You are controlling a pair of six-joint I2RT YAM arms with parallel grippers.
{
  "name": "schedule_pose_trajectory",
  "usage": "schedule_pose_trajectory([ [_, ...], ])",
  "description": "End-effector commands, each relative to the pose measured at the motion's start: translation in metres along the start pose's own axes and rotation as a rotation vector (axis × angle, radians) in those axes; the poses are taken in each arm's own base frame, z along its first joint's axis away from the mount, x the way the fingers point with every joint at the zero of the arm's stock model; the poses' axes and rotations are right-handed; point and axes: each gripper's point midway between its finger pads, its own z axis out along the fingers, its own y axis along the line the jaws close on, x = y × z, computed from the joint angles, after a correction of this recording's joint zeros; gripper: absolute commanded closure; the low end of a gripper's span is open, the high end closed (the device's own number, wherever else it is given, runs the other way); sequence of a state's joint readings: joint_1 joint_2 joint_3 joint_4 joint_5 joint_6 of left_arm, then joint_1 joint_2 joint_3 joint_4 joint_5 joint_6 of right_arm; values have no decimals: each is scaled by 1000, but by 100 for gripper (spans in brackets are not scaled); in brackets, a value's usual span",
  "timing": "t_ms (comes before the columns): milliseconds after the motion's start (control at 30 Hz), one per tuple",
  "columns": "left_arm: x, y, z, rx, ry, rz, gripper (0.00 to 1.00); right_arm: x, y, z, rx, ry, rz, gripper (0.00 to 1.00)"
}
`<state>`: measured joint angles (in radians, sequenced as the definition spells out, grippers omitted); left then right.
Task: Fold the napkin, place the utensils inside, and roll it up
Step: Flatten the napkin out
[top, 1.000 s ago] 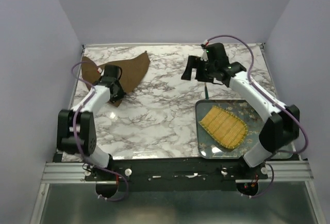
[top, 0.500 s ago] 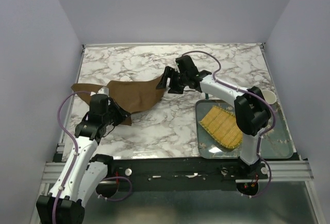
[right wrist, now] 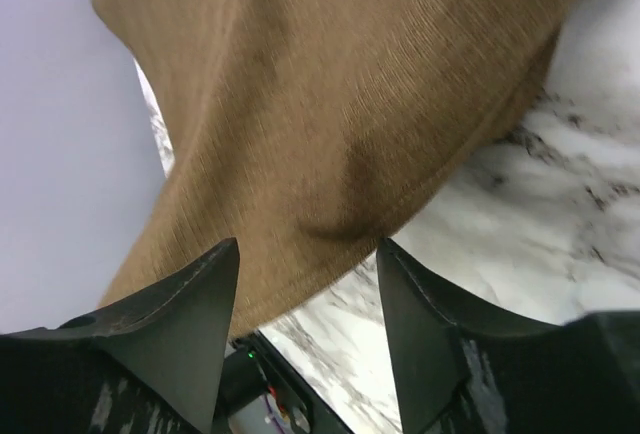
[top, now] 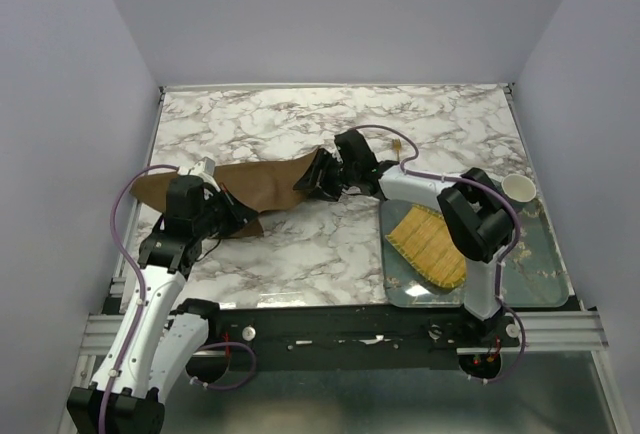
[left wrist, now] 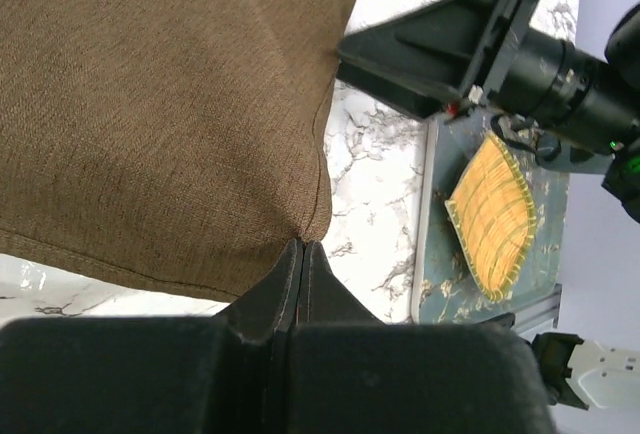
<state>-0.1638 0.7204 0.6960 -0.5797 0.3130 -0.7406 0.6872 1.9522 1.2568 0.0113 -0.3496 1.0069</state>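
Observation:
The dark brown napkin [top: 262, 184] hangs stretched above the marble table between my two grippers. My left gripper [top: 243, 221] is shut on its near corner; in the left wrist view the fingertips [left wrist: 303, 246] pinch the cloth [left wrist: 170, 104]. My right gripper [top: 309, 181] is at the napkin's right edge. In the right wrist view it [right wrist: 308, 246] stands open, with the cloth's hem [right wrist: 330, 104] drooping just beyond the tips, neither finger touching it. A small fork [top: 399, 144] with gold tines lies behind the right arm.
A blue-grey tray [top: 520, 264] at the near right holds a yellow bamboo mat [top: 430, 244]. A white cup [top: 518, 188] stands at the tray's far right corner. The lavender walls close in the table on three sides.
My left gripper has pulled the napkin from the far left toward the near left. My right arm has swung left from the fork to the napkin's right edge, its jaws narrowing.

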Motion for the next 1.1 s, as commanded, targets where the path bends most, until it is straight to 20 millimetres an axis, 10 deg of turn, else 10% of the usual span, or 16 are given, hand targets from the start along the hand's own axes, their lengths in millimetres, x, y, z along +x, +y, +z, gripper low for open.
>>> schedule_pose_trajectory([
  [0,-3,-17,-12,58,7,40,100,-7,14,16,-61,-10,8,36],
  [300,-35,-26,-32,34,-157,47,100,-38,58,15,-153,-71,-71,97],
  [533,-155,-59,-101,-97,-625,111,100,-109,227,-28,-534,-195,-388,99],
  [567,-169,-66,-114,-105,-675,121,100,-119,268,-54,-627,-235,-433,99],
  [733,-239,-147,-204,17,-949,218,100,-113,352,-152,-838,-342,-584,99],
  [933,-235,-211,-230,251,-939,429,100,-92,357,-218,-837,-404,-708,99],
  [1067,-201,-186,-202,229,-788,426,100,-62,313,-217,-763,-327,-726,99],
])
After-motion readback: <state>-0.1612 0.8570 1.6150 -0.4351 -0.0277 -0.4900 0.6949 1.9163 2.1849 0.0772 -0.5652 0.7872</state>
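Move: The napkin's near right edge waits between the right hand's open fingers, about 2 cm ahead, 2 cm to the left and roughly 1 cm below their midpoint. From that hand the fork lies some 8 cm ahead and 21 cm right, the yellow mat about 13 cm back and 29 cm right, both around 5 cm lower. From the left hand, already holding a napkin corner, the edge is roughly 13 cm ahead, 12 cm right and 9 cm below. The napkin's right edge is pinched as the right hand eases about 3 cm forward and left while its fingers shut from half-open. Both hands then sweep it up together, the right rising some 45 cm and the left just under 40, swinging forward and left first, then drawing back. The left keeps its grip on the corner, and both wrists tip the fingers up by about 55 degrees. ##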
